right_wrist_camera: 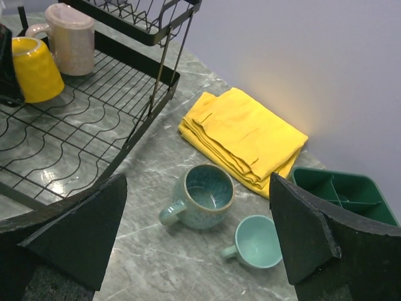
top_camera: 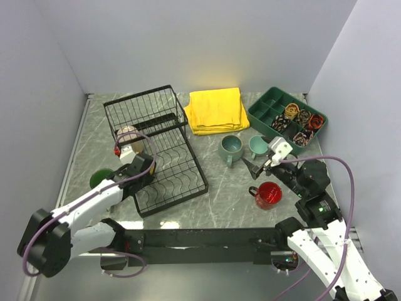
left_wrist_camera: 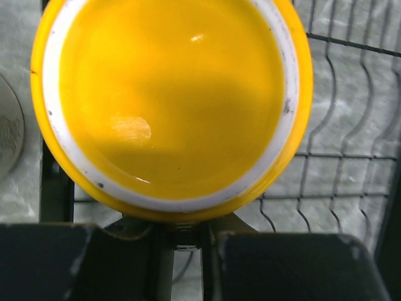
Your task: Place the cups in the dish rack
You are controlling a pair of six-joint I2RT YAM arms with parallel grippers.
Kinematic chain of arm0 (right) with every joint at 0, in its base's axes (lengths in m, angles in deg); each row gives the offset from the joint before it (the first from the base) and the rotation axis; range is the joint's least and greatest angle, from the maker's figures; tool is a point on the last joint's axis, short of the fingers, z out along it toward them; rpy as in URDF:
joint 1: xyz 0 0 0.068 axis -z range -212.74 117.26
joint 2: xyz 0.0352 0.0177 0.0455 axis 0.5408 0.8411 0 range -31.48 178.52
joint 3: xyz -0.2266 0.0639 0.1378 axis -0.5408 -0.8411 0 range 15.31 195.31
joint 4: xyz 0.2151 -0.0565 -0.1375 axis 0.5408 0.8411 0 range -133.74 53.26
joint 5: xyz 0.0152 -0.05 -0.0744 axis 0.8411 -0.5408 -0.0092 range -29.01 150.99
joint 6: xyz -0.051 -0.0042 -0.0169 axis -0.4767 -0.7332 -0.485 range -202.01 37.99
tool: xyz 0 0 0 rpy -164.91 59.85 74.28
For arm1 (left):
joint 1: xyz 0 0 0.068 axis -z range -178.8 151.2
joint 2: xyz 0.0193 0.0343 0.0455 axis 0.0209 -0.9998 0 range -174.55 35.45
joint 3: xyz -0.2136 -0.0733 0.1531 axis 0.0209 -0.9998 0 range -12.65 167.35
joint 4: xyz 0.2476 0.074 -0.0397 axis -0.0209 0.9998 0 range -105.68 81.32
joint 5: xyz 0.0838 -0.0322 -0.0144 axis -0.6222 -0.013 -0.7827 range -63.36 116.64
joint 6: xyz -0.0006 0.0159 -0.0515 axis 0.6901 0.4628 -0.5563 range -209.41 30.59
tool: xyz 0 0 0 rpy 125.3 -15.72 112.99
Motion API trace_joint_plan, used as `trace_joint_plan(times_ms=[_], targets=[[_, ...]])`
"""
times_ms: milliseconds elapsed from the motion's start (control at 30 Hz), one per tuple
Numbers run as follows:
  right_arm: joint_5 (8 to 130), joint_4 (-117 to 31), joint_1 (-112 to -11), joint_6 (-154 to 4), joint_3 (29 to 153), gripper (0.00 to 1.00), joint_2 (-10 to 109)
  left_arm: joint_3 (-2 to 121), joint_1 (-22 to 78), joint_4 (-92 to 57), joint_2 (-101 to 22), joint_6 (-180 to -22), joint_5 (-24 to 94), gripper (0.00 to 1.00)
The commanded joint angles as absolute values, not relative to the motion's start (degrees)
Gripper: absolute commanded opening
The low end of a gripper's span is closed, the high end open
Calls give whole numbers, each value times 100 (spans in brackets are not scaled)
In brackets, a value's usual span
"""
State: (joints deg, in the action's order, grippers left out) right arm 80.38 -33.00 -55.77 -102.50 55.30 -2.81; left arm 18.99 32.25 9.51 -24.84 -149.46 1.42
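The black wire dish rack point(top_camera: 180, 179) stands at the left. My left gripper point(top_camera: 141, 164) hovers over its plate tray, shut on the yellow cup point(left_wrist_camera: 169, 100), which shows upside down on the wires in the right wrist view point(right_wrist_camera: 34, 69). A beige cup point(top_camera: 128, 138) sits upside down beside it in the rack. My right gripper point(top_camera: 259, 165) is open and empty above two teal cups: the bigger one point(right_wrist_camera: 200, 194) and the smaller one point(right_wrist_camera: 257, 241). A red cup point(top_camera: 269, 195) stands near the right arm. A dark green cup point(top_camera: 99, 179) sits left of the rack.
A folded yellow cloth point(top_camera: 216, 110) lies at the back behind the teal cups. A green divided tray point(top_camera: 276, 113) with small rolled items is at the back right. Walls close in the table on three sides.
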Motion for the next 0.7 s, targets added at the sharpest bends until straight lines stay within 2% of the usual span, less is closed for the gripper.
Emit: trace_joint_plan(times_ms=[0, 67, 200, 367, 667], targets=[[8190, -3548, -5428, -10038, 5460, 100, -423, 2189, 3196, 576, -2896, -14636, -474, 10], [8234, -3522, -5375, -10020, 5460, 100, -449, 2224, 3196, 594, -3072, -14627, -631, 14], [8287, -3504, -5322, -9976, 5425, 100, -502, 2321, 3196, 568, -3310, -14531, -746, 39], [8340, -3504, -5278, -9932, 5381, 100, -555, 2497, 3196, 515, -3565, -14399, -659, 54], [8375, -3425, -5199, -10020, 5302, 100, -669, 2559, 3196, 576, -3144, -14039, -395, 59]])
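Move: The left hand holds the upside-down yellow cup by its handle, low over the dish rack. The cup's spot on the wires is about 7 cm ahead and 2 cm left, roughly 2 cm lower. The pink mug stands some 12 cm ahead and 7 cm left, and the green mug, outside the rack, 15 cm left and 2 cm back. From the right hand, that spot lies about 9 cm ahead, 32 cm left and 24 cm below. Forward with some left and a slight sink, about 3 cm in all, the left hand brings the yellow cup up beside the pink mug on the rack's lower wires, rolling its left side up by some 10 degrees. During this move the fingers open to a little over half and let go of the handle, then stay around it. ##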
